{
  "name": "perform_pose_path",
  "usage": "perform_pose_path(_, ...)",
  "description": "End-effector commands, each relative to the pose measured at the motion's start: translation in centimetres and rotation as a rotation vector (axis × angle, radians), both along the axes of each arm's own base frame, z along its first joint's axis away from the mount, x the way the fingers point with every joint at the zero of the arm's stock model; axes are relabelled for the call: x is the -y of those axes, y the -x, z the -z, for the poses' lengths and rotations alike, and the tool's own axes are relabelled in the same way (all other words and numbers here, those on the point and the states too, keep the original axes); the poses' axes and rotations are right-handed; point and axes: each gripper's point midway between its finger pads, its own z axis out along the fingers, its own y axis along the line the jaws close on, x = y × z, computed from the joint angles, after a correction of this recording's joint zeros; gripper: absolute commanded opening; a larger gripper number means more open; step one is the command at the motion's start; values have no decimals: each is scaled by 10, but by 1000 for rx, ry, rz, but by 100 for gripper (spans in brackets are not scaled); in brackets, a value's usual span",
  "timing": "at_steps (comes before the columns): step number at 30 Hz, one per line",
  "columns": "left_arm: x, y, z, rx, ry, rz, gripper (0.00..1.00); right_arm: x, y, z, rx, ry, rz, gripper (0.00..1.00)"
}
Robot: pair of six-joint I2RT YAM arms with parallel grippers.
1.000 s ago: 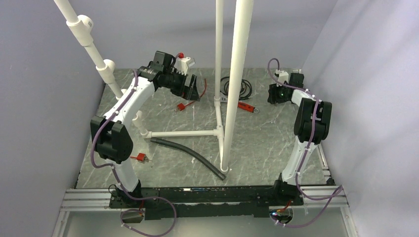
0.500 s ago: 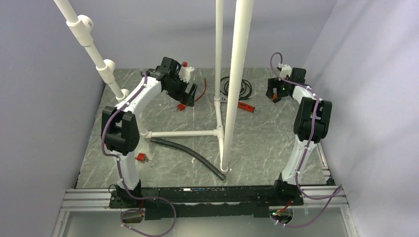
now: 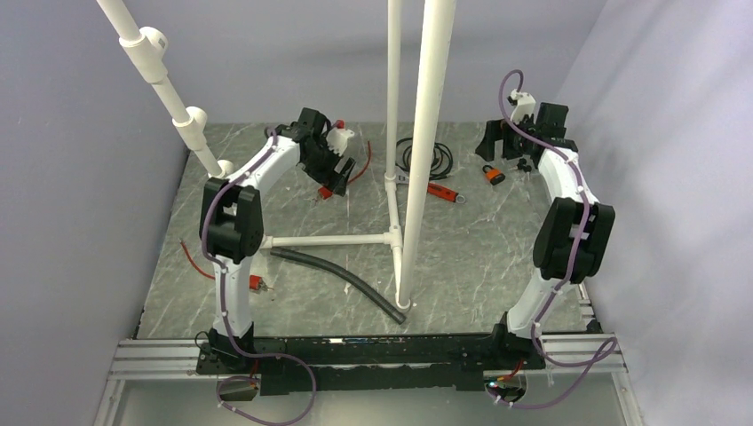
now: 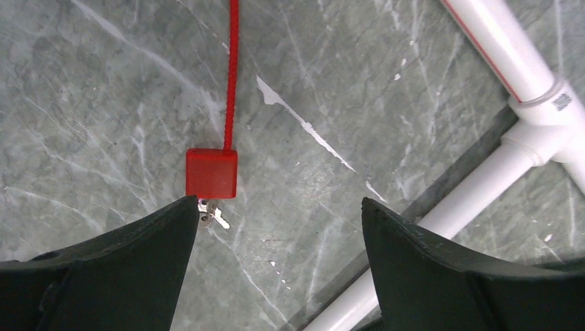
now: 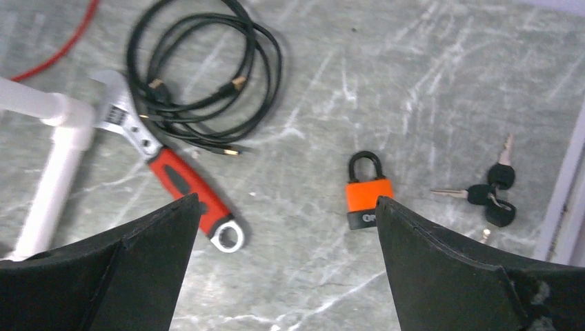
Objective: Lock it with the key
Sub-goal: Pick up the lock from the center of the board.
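An orange padlock (image 5: 366, 196) with a black shackle lies flat on the marble table, also seen as the padlock (image 3: 491, 175) from above. A bunch of black-headed keys (image 5: 493, 193) lies just right of it. My right gripper (image 5: 286, 201) hangs open above them, empty; from above, the right gripper (image 3: 499, 153) is behind the padlock. A red lock block (image 4: 212, 173) on a red cable has a small silver key (image 4: 214, 216) at its near side. My left gripper (image 4: 279, 207) is open over the table, its left finger tip beside that key.
A white pipe frame (image 3: 391, 235) stands mid-table, with tall white posts (image 3: 426, 133). A black cable coil (image 5: 207, 76) and a red-handled wrench (image 5: 176, 176) lie left of the padlock. A black hose (image 3: 337, 277) lies near the front, with a small red part (image 3: 253, 283) at the left.
The right gripper opened, let go of the orange padlock and drew back from it. The left arm swung in over the red lock block.
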Motion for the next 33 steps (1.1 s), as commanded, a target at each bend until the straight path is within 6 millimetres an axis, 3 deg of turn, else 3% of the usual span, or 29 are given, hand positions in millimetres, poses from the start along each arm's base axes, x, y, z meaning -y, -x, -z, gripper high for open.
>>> perform_pose_path(1,-8,-20,1,58,-29,13,90,-33,23,-18,-27,-120,-55,100)
perform_pose_path(10,-11,-37,27,59,-70,45,69,-80,53,-30,-39,-201,-123,100)
perform_pose_path(17,-16,-44,48,25,-122,44,68,-95,61,-38,-46,-241,-149,100)
perform_pose_path(25,-19,-38,72,-37,-142,31,61,-118,71,-48,-66,-323,-177,100)
perform_pose_path(30,-24,-32,80,-68,-166,30,47,-121,73,-48,-69,-326,-182,100)
perform_pose_path(33,-22,-26,75,-89,-153,23,36,-126,75,-50,-75,-344,-187,100)
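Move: The red lock lies about 4 cm ahead of my left hand, 2 cm to its left and 8 cm below. Its keys sit roughly 2 cm nearer me and 2 cm left of the lock; the foot of the white upright is some 16 cm right of the lock and 4 cm farther out. From my right hand the lock is about 39 cm left, 3 cm back and 15 cm below. I lower my left hand about 7 cm, easing some 4 cm forward and a little left, down onto the red lock, closing my wide-open fingers to less than half so that the pads come against its two sides. Meanwhile my open, empty right hand swings about 12 cm left and 7 cm back, away from the orange padlock towards the red lock's side, its left edge rolling up nearly 20 degrees. ##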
